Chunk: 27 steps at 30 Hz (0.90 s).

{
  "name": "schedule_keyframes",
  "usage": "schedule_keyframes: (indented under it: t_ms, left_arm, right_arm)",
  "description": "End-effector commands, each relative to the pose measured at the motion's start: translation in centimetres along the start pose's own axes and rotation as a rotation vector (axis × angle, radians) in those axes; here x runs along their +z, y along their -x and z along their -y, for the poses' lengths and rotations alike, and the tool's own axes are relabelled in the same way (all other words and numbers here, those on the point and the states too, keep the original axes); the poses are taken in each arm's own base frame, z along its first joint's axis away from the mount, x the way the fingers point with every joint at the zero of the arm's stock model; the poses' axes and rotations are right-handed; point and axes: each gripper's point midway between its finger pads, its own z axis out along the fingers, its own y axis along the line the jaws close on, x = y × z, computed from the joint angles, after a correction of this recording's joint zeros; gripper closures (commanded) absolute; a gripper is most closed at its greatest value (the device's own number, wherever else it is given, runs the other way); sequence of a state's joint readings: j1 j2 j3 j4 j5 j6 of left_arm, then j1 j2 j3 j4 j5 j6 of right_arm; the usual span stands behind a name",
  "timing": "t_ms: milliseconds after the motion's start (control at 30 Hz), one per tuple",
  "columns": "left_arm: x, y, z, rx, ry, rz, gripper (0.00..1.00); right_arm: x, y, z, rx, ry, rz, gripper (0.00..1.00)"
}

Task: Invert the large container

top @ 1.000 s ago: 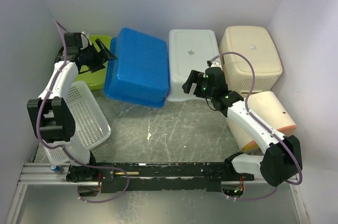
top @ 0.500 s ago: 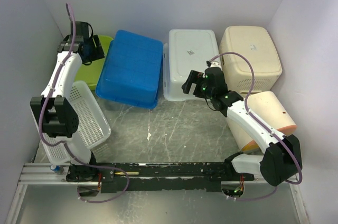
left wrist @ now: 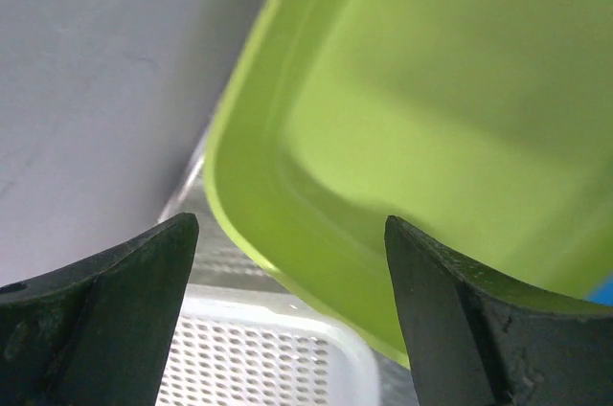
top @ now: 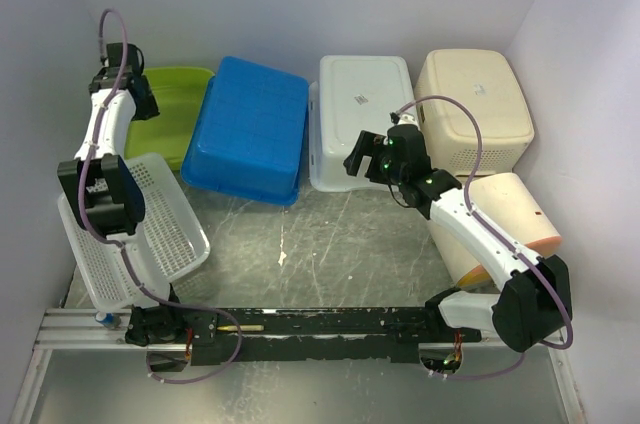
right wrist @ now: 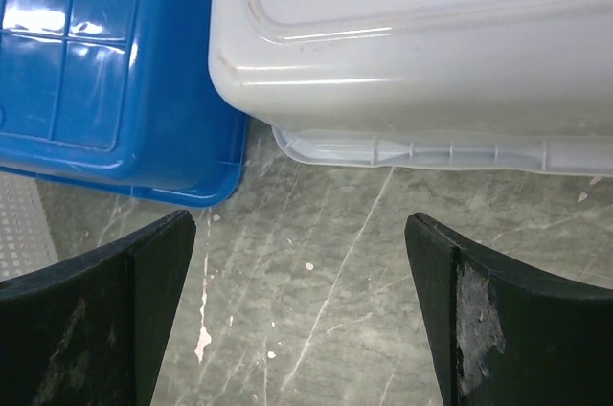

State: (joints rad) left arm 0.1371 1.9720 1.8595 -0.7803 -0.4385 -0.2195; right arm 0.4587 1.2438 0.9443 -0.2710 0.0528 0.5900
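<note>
The large blue container (top: 250,129) lies bottom up at the back of the table, its rim on the surface; its corner shows in the right wrist view (right wrist: 96,61). My left gripper (top: 133,102) is open and empty at the far left, over the rim of the green tub (left wrist: 431,119), apart from the blue container; its jaws (left wrist: 290,224) stand wide. My right gripper (top: 360,156) is open and empty, hovering over bare table (right wrist: 299,219) just in front of the gap between the blue container and the white container (right wrist: 412,33).
The white container (top: 362,119) and a cream container (top: 475,104) lie bottom up at the back. A peach container (top: 510,219) lies on its side at the right. The green tub (top: 175,114) and a white perforated basket (top: 140,234) are at the left.
The blue container dropped from a tilt to lying flat, bottom up. My left gripper let go of its edge and drew back to the far left corner. The right arm barely moved.
</note>
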Motion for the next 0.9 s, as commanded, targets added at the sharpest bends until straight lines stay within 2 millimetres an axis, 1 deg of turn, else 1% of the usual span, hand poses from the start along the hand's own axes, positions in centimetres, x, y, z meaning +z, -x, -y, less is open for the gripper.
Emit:
schedule_keyframes:
  t_ms: [0, 67, 133, 200, 333, 367, 400, 533, 600, 700, 733, 800, 867]
  left_arm:
    - [3.1, 1.0, -2.6, 0.095, 0.023, 0.013, 0.10]
    - [4.5, 0.3, -3.2, 0.088, -0.011, -0.029, 0.10]
    - [5.7, -0.8, -3.6, 0.068, -0.074, -0.075, 0.12]
    - [6.5, -1.7, -3.5, 0.061, -0.131, -0.096, 0.13]
    - [7.7, -2.8, -4.2, 0.043, -0.154, -0.099, 0.14]
    - [8.1, -3.1, -4.5, 0.036, -0.155, -0.105, 0.14]
    - [8.4, -3.3, -4.9, 0.025, -0.158, -0.108, 0.15]
    - [9.9, -4.3, -5.7, 0.000, -0.195, -0.138, 0.18]
    - [10.4, -4.9, -5.5, -0.012, -0.222, -0.156, 0.22]
    - [10.7, -5.3, -4.7, -0.026, -0.264, -0.167, 0.30]
    - [10.7, -5.4, -4.5, -0.028, -0.276, -0.167, 0.36]
    - [10.8, -5.4, -4.4, -0.036, -0.277, -0.170, 0.51]
    - [10.7, -5.3, -4.8, -0.038, -0.257, -0.175, 0.64]
  right_arm:
    - [-0.2, 1.8, -1.1, -0.013, 0.007, 0.021, 0.08]
    - [0.1, 2.3, -1.5, -0.017, 0.006, 0.020, 0.08]
    - [0.3, 2.7, -2.0, -0.021, 0.009, 0.016, 0.08]
    - [0.7, 2.9, -2.5, -0.024, 0.009, 0.005, 0.08]
    - [1.7, 3.4, -3.4, -0.027, 0.016, -0.008, 0.08]
    - [1.8, 3.2, -4.3, -0.041, 0.031, -0.017, 0.08]
    - [2.0, 3.1, -4.8, -0.049, 0.036, -0.026, 0.08]
    - [2.8, 2.8, -5.8, -0.071, 0.035, -0.049, 0.08]
    - [3.1, 2.8, -6.2, -0.079, 0.039, -0.054, 0.08]
    - [3.5, 2.6, -6.5, -0.084, 0.036, -0.061, 0.08]
    - [3.6, 2.6, -6.6, -0.083, 0.036, -0.062, 0.08]
    - [3.8, 2.5, -6.7, -0.082, 0.037, -0.066, 0.08]
    - [3.8, 2.5, -6.8, -0.080, 0.038, -0.064, 0.08]
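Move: The green container's near left rim corner lies about 8 cm left, 2 cm back and 11 cm below my left hand; the container's middle is 6 cm ahead and 6 cm right. The overturned blue container is some 26 cm right and 2 cm back; the white basket is 23 cm back, 5 cm right. From my right hand, the green corner is about 64 cm left and 12 cm ahead, the blue container some 31 cm left and 12 cm ahead. I drop my left hand about 10 cm while swinging it some 8 cm left, first mostly sideways, then mostly down, rolling it about 15 degrees so its left side sinks. Near the end its fingers go half shut, one on each side of the green container's rim at the near left corner. My open right hand rises slightly, going forward, then slides left, 7 cm in all, towards the blue container and sinks a little. ##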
